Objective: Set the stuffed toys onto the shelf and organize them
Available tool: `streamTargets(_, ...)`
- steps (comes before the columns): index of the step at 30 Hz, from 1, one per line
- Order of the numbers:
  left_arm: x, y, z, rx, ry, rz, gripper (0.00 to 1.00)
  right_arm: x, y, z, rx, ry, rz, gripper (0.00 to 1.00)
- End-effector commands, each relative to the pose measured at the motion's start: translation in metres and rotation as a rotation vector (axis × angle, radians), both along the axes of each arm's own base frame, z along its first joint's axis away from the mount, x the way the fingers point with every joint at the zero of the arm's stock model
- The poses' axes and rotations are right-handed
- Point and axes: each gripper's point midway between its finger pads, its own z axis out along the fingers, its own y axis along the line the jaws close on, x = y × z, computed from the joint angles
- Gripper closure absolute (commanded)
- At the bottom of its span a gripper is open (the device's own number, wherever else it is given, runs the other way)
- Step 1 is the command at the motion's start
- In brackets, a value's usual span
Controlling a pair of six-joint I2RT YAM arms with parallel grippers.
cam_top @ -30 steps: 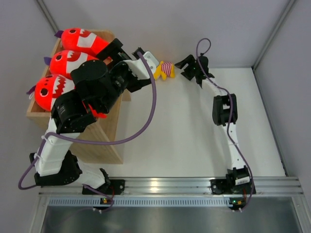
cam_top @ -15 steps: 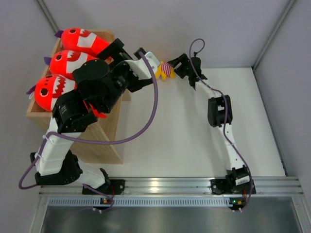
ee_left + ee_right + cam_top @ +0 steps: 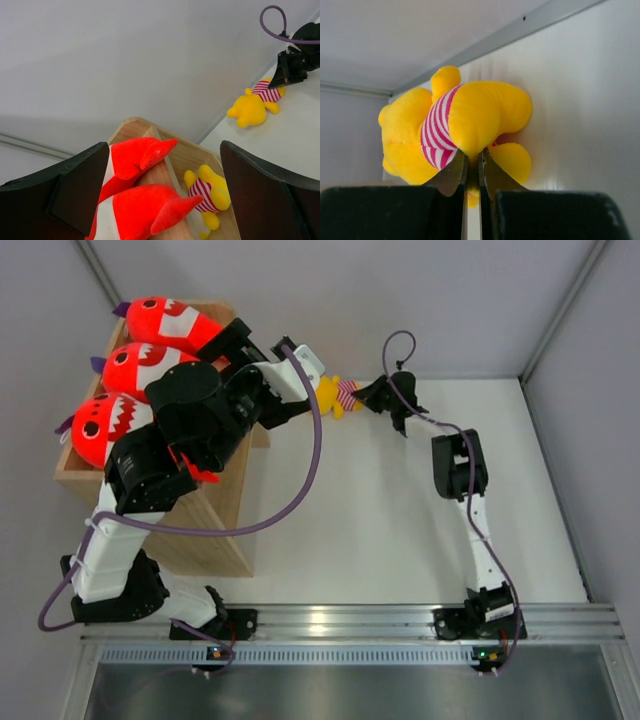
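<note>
Three red sharks (image 3: 150, 320) (image 3: 140, 365) (image 3: 105, 425) lie side by side on top of the wooden shelf (image 3: 215, 530). On the white table to the right of the shelf lies a yellow striped toy (image 3: 335, 395). My right gripper (image 3: 368, 395) is shut on it, and the right wrist view shows the jaws (image 3: 473, 157) pinching its yellow plush (image 3: 480, 112). Over the shelf my left gripper (image 3: 164, 150) hangs wide open and holds nothing. Below it are two red shark tails (image 3: 145, 155) and a second yellow toy (image 3: 210, 192) inside a shelf compartment.
Grey walls close in the table at the back and the right. The left arm's bulky black links (image 3: 190, 430) hang over the shelf's front part. A purple cable (image 3: 310, 470) loops out over the table beside the shelf.
My right gripper moved left to the yellow toy on the table and closed on it, and the toy shifted slightly to the front. The left arm has stayed still.
</note>
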Motion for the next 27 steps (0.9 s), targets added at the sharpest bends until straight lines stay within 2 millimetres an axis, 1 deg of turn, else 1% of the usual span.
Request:
streamTargets(1,-0.007,0.021,0.01,-0.042,-0.016,0.016,0.02,-0.033,-0.013,0.169,-0.098,-0.449,0.062,1.0)
streamTargets(2,-0.007,0.021,0.01,-0.047,-0.015,0.004,0.02,-0.051,-0.024,0.159,-0.151,-0.525,0.042,1.0)
streamTargets(3,-0.01,0.024,0.013,-0.056,-0.018,0.0,0.02,-0.072,-0.035,0.215,-0.154,-0.648,0.001,1.0)
streamTargets(4,-0.009,0.028,0.014,-0.057,-0.021,0.003,0.02,-0.086,-0.043,0.232,-0.166,-0.722,-0.019,1.0)
streamTargets(5,-0.01,0.03,0.013,-0.055,-0.016,0.0,0.02,-0.103,-0.053,0.228,-0.212,-0.794,-0.035,1.0)
streamTargets(6,-0.013,0.032,0.015,-0.06,-0.019,-0.019,0.02,-0.128,-0.06,0.271,-0.222,-0.918,-0.056,1.0)
streamTargets(7,-0.013,0.036,0.016,-0.059,-0.019,-0.018,0.02,-0.143,-0.064,0.28,-0.241,-0.971,-0.061,1.0)
streamTargets(8,-0.015,0.038,0.014,-0.056,-0.01,-0.026,0.02,-0.157,-0.068,0.268,-0.289,-0.99,-0.056,1.0)
streamTargets(9,-0.018,0.039,0.015,-0.063,-0.011,-0.045,0.02,-0.187,-0.071,0.308,-0.274,-1.141,-0.06,1.0)
streamTargets(10,-0.016,0.046,0.015,-0.067,-0.009,-0.029,0.02,-0.203,-0.07,0.315,-0.286,-1.203,-0.05,1.0)
streamTargets(11,-0.016,0.05,0.017,-0.077,-0.013,-0.023,0.02,-0.219,-0.072,0.305,-0.324,-1.247,-0.042,1.0)
streamTargets(12,-0.017,0.053,0.018,-0.087,-0.014,-0.02,0.02,-0.245,-0.068,0.322,-0.332,-1.35,-0.026,1.0)
streamTargets(13,-0.016,0.058,0.021,-0.096,-0.019,-0.017,0.02,-0.269,-0.07,0.339,-0.335,-1.476,-0.054,1.0)
streamTargets(14,-0.018,0.061,0.022,-0.103,-0.021,-0.018,0.02,-0.284,-0.064,0.327,-0.38,-1.517,-0.042,1.0)
streamTargets(16,-0.022,0.062,0.025,-0.114,-0.02,-0.052,0.02,-0.322,-0.062,0.346,-0.389,-1.678,-0.048,1.0)
streamTargets(17,-0.024,0.063,0.028,-0.129,-0.023,-0.06,0.02,-0.334,-0.056,0.34,-0.405,-1.714,-0.03,1.0)
streamTargets(18,-0.026,0.064,0.029,-0.137,-0.023,-0.068,0.01,-0.345,-0.053,0.345,-0.419,-1.758,-0.013,1.0)
streamTargets(20,-0.027,0.067,0.031,-0.148,-0.023,-0.073,0.01,-0.364,-0.041,0.346,-0.464,-1.845,0.001,1.0)
streamTargets(21,-0.026,0.068,0.031,-0.151,-0.022,-0.07,0.01,-0.378,-0.038,0.352,-0.474,-1.901,0.007,1.0)
streamTargets(23,-0.024,0.072,0.03,-0.152,-0.021,-0.058,0.02,-0.393,-0.033,0.356,-0.505,-1.967,-0.001,1.0)
streamTargets(24,-0.023,0.072,0.03,-0.154,-0.019,-0.057,0.02,-0.408,-0.028,0.362,-0.482,-2.007,0.012,1.0)
streamTargets(26,-0.022,0.075,0.03,-0.158,-0.016,-0.047,0.01,-0.422,-0.028,0.368,-0.479,-2.053,0.007,1.0)
streamTargets(27,-0.022,0.075,0.031,-0.16,-0.018,-0.048,0.02,-0.437,-0.025,0.374,-0.459,-2.091,0.011,1.0)
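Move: The right hand already pinches the yellow toy by its leg end, down on the table near the back wall; the toy's middle is some 7 cm to the left and 1 cm ahead. The other yellow toy, on the shelf's lower tier, lies about 29 cm back, 27 cm left and 20 cm up; the farthest red toy on top is roughly 21 cm back, 34 cm left, 38 cm up. From the left hand, the pinched toy is about 40 cm ahead, 13 cm right and 50 cm below. Back and upward, fast, the right arm draws the pinched toy off the table and nearer the shelf: some 35 cm back and 25 cm up net, cresting a little higher, veering right and then returning left. Its wrist turns about 90 degrees, so the fingers come to point left and slightly up, still shut. The open left hand shifts about 7.5 cm left over the shelf, rising slightly. ##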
